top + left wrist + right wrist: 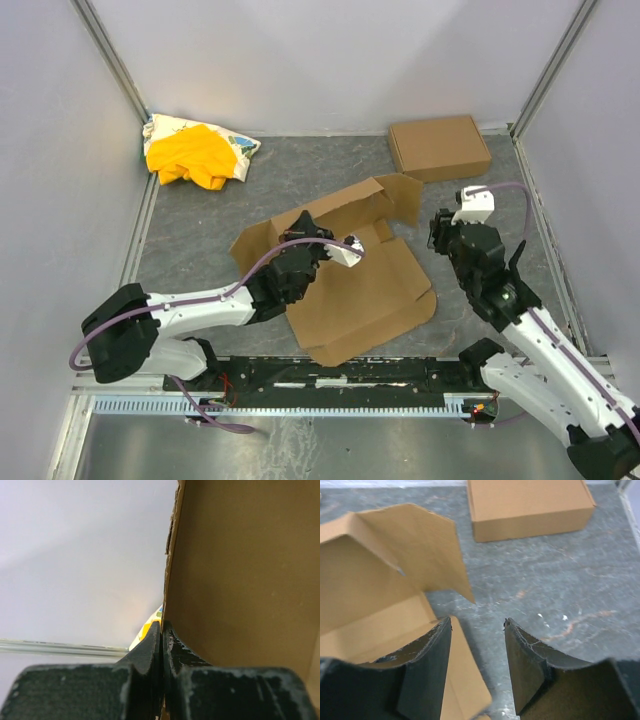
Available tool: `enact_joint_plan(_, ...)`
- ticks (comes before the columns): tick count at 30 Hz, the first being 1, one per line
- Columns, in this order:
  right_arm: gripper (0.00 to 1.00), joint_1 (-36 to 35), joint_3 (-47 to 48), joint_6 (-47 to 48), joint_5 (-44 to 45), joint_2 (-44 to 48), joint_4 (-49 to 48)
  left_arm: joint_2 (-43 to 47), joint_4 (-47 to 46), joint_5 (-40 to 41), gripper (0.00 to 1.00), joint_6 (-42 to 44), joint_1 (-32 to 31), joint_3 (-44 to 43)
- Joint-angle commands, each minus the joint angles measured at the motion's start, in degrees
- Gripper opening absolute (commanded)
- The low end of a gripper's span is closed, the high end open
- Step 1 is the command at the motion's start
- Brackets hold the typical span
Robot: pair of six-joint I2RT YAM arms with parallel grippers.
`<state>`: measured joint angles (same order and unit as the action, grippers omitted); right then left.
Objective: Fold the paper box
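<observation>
The paper box (360, 285) lies half folded in the middle of the grey table, with its far walls and flaps raised. My left gripper (303, 232) reaches in from the left and is shut on the thin edge of a raised cardboard wall. In the left wrist view that wall (240, 580) fills the right side and its edge runs down between the closed fingers of the left gripper (162, 626). My right gripper (477, 622) stands open just right of the box's right flap (420, 545), over bare table, holding nothing. In the top view the right gripper (438, 224) sits beside that flap.
A ready-made brown cardboard box (440, 147) (530, 507) stands at the back right, also ahead of the right gripper. A yellow-and-white cloth heap (195, 152) lies in the back left corner. White walls enclose the table on three sides.
</observation>
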<state>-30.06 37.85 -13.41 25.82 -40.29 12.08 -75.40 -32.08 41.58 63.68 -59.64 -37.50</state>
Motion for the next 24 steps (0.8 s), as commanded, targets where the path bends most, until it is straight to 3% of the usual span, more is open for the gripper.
enact_joint_plan(1, 0.56, 4.68, 6.55, 0.35, 1.57, -6.88, 4.75, 2.74, -8.08, -3.56, 0.03, 7.49, -0.44, 2.32)
enact_joint_plan(6, 0.58, 18.51, 11.46, 0.9, -18.48, -15.25, 3.02, 7.74, -0.28, -13.71, 0.03, 9.86, -0.24, 5.69)
enact_joint_plan(13, 0.61, 29.76, 14.4, 3.77, -41.27, -30.01, -6.16, 10.75, 6.51, -21.45, 0.03, 4.34, 1.53, 3.87)
enact_joint_plan(17, 0.59, 31.31, 14.52, 2.14, -53.73, -39.19, -12.01, 8.59, 9.23, -21.01, 0.03, 3.28, 2.62, 1.02)
enact_joint_plan(21, 0.58, 31.29, 10.29, 2.04, -58.71, -41.96, -21.26, 4.88, 12.85, -20.31, 0.03, -0.51, 4.5, -4.06)
enact_joint_plan(24, 0.57, 31.25, 9.58, 2.58, -61.55, -43.18, -22.83, 2.01, 13.58, -19.8, 0.03, -1.15, 5.45, -6.69)
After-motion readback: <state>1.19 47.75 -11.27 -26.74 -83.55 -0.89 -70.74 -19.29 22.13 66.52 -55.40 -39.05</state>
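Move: The paper box's right flap hangs some 10 cm ahead of the half-open right hand, about 5 cm to its left and 9 cm below. The box floor lies about 10 cm left, 2 cm ahead and 22 cm below; the closed carton sits 30 cm ahead, 7 cm right and 20 cm below. From the left hand, already gripping the far wall's rim, the right flap is roughly 17 cm right, 7 cm ahead and 7 cm below. The far wall's rim stays pinched in the left hand, which turns it some 15 degrees clockwise while drawing back 2–3 cm, then going forward again, ending about 2 cm farther right. Towards the right flap the right hand reaches forward about 11 cm, swinging out right on the way and back left as it sinks 12 cm, tipping down and turning counter-clockwise, fingers still half open. ##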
